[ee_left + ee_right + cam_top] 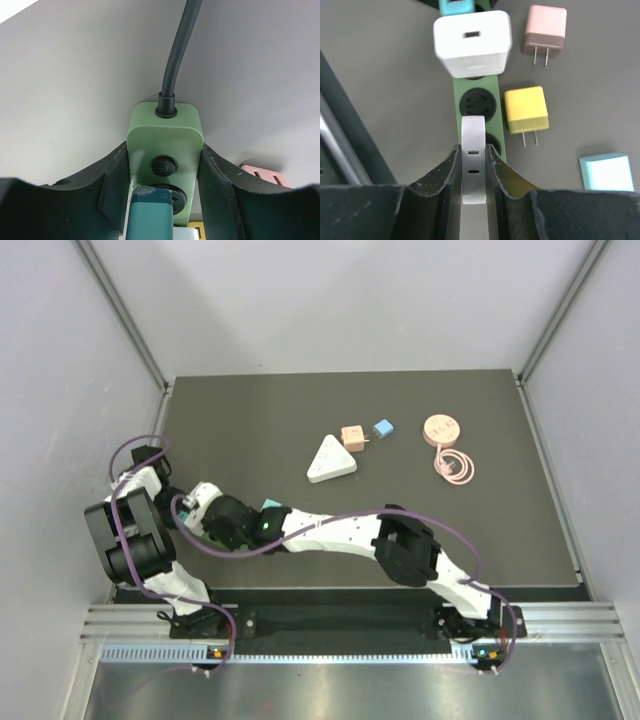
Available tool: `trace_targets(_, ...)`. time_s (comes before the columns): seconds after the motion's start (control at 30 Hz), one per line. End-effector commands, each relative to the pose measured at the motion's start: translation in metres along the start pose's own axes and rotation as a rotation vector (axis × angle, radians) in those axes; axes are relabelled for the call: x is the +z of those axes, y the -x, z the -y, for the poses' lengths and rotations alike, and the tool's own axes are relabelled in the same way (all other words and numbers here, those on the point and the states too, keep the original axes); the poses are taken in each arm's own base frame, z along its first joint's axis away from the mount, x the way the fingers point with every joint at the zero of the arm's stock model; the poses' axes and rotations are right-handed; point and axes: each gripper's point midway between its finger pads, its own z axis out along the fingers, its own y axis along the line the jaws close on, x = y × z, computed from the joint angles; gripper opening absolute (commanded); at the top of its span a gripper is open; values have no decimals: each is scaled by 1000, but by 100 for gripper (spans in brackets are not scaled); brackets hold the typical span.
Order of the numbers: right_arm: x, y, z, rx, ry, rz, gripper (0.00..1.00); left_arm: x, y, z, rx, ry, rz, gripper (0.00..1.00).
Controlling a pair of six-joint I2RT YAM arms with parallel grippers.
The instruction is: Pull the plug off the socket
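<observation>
A green power strip (165,132) with a black cord (175,55) sits between the fingers of my left gripper (164,152), which is shut on its sides. A teal plug (150,217) sits in the socket below the strip's round button. In the right wrist view, my right gripper (472,150) is shut on a thin white plug (473,165) that stands over the green strip (495,127). Its prongs are hidden, so I cannot tell how deep it sits. Beyond it are an empty socket (476,103) and a plugged-in white cube charger (472,42). From above, both grippers meet at the table's left front (220,512).
Loose yellow (526,110), pink (545,31) and light blue (606,172) adapters lie right of the strip. Farther back are a white triangular power strip (330,458), a pink adapter (352,436), a blue adapter (381,428) and a pink round power strip with a coiled cord (441,430).
</observation>
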Motion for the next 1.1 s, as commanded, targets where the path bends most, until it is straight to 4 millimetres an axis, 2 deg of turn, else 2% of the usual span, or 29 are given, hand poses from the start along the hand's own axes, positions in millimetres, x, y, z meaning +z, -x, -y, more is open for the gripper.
trace_targets(0.0,-79,133,-6,-51,-112,428,0,5,7,-13,13,55,60,0)
trace_targets(0.03,-82,133,-11,-91,-123,443,0,5,7,-12,14,54,61,0)
trace_targets(0.07,-82,124,-6,-126,-172,433,0,5,7,-13,13,56,61,0)
trace_targets(0.1,-84,130,-8,-137,-188,469,0,5,7,-12,14,56,61,0)
trace_targets(0.2,-82,123,-9,-209,-239,453,0,5,8,-13,14,57,64,0)
trace_targets(0.3,-81,127,-4,-173,-226,446,0,5,8,-13,14,58,64,0)
trace_targets(0.33,-82,130,2,-115,-208,432,0,5,8,-14,13,59,63,0)
trace_targets(0.4,-80,131,1,-29,-114,417,0,5,8,-14,15,60,62,0)
trace_targets(0.43,-79,132,15,58,-98,408,0,5,8,-13,16,60,62,0)
trace_targets(0.5,-78,130,18,120,-32,392,0,5,8,-14,16,61,65,0)
trace_targets(0.53,-75,127,30,173,-28,377,0,5,9,-14,17,60,66,0)
trace_targets(0.63,-74,125,38,244,43,361,0,5,9,-14,17,62,66,0)
trace_targets(0.7,-75,127,43,260,54,358,0,5,9,-14,15,61,67,0)
trace_targets(0.83,-74,129,34,202,32,349,0,5,8,-14,21,62,64,0)
trace_targets(1.0,-82,120,53,198,-65,338,0,3,9,-13,21,55,72,0)
trace_targets(1.07,-98,121,70,200,-116,354,0,3,9,-12,22,52,68,0)
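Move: The right gripper holds the slim white plug standing in the green power strip; its socket, nearest the free end, is about 6 cm below and 1 cm behind the hand. From the right hand, the white cube plug is about 7 cm left and 3 cm ahead, the yellow plug straight ahead some 3 cm, and the light teal plug 8 cm right and 6 cm ahead. For the left hand, that socket lies roughly 12 cm right and 5 cm back, about level. Rock the slim white plug back towards the base with the right hand, tilting it nearly 20 degrees, then ease it forward again and pull it briskly up and forward off the strip, ending some 10 cm higher while the wrist rolls its left side up. Keep the fingers shut on the plug and the left gripper clamped still on the strip's cable end. ##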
